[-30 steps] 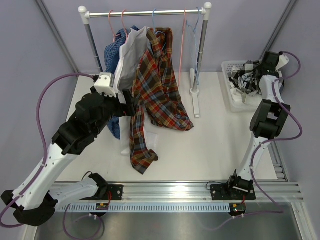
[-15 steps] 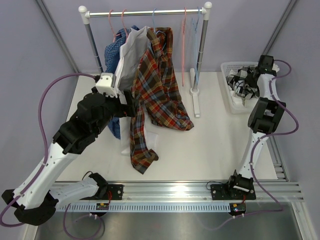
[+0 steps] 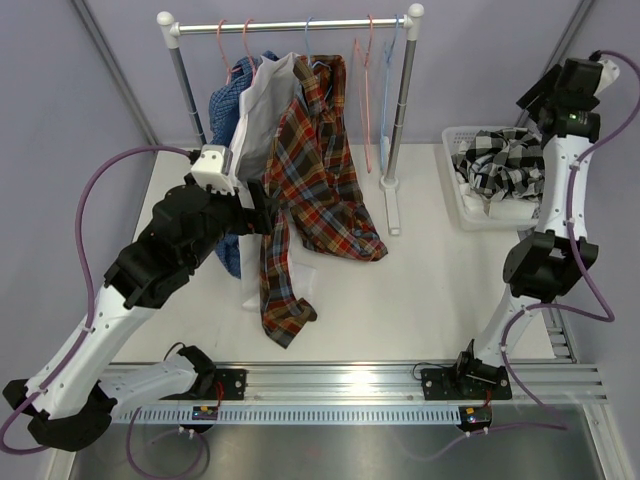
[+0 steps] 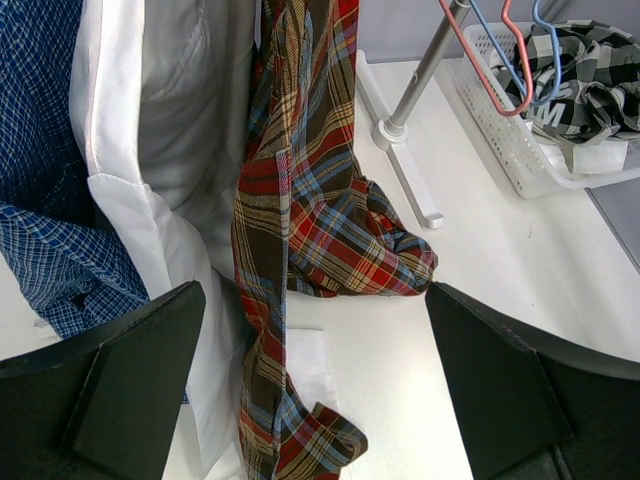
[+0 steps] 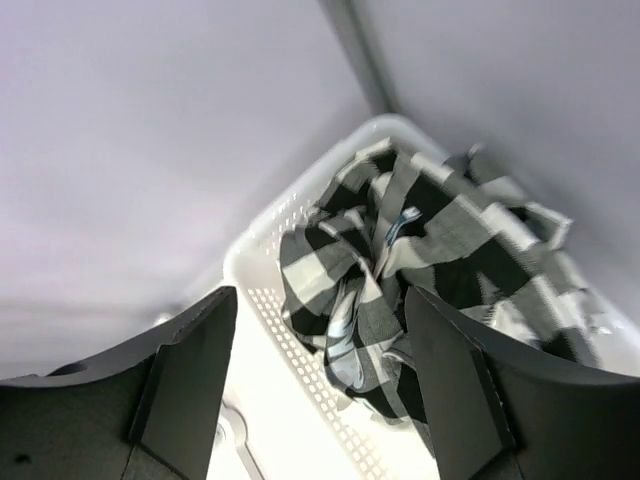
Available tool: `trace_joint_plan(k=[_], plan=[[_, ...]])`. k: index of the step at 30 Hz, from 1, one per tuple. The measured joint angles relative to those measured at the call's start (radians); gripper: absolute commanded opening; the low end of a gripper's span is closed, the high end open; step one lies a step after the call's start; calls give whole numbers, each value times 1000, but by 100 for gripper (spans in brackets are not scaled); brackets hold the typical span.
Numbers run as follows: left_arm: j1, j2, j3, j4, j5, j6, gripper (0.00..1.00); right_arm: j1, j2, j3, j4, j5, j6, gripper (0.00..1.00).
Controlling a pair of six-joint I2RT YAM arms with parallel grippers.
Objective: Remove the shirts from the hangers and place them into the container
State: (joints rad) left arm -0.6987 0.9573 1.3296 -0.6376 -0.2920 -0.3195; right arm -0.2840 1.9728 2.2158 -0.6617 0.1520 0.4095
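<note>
Three shirts hang on the rack: blue checked (image 3: 228,100), plain white (image 3: 262,115) and red-orange plaid (image 3: 315,170), whose tail lies on the table. Bare pink and light blue hangers (image 3: 375,90) dangle at the rod's right end. My left gripper (image 3: 262,208) stands open beside the plaid shirt (image 4: 300,200), nothing between its fingers (image 4: 315,380). The container (image 3: 458,195), a white lattice basket, holds the black-and-white checked shirt (image 3: 505,160). My right gripper (image 3: 530,100) hovers open above it, with the checked shirt (image 5: 420,270) and the basket rim (image 5: 290,330) below its jaws (image 5: 320,370).
The rack's rod (image 3: 290,24) spans two posts; its right foot (image 3: 392,205) runs across the table between the plaid shirt and the basket. Purple walls close in left, back and right. The rail with the arm bases lies along the near edge.
My right gripper has opened, let the checked shirt fall into the basket, and risen well above it. The left arm has not moved.
</note>
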Motion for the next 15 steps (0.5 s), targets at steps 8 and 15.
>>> trace_joint_plan(k=[8,15], plan=[[0,-14,-1,0,0,1,99,-100,-104,-196,81,111,32,74],[0,-20,-2,0,-1,1,99,-101,133,-225,89,34,40,73]])
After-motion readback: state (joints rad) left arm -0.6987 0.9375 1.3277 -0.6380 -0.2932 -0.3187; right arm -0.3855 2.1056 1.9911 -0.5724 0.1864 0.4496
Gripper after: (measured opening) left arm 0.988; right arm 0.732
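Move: The black-and-white checked shirt, bundled in the white container, lies about 5 cm ahead of the right hand, neither left nor right of it and some 25 cm below. A white shirt sticks out beneath it, level with the hand and about 29 cm down; the rack's right foot stands level too, roughly 28 cm left and 32 cm down. From the left hand the checked shirt is about 33 cm ahead, 60 cm right and 30 cm below. Towards the checked shirt in the container comes the right hand, empty, its fingers held about three-quarters open: it first arcs back some 4 cm and right about 7 cm with a small rise, turning clockwise, then plunges roughly 18 cm and eases forward, fingertips tipping down some 15 degrees. Contact with the cloth can't be made out. ##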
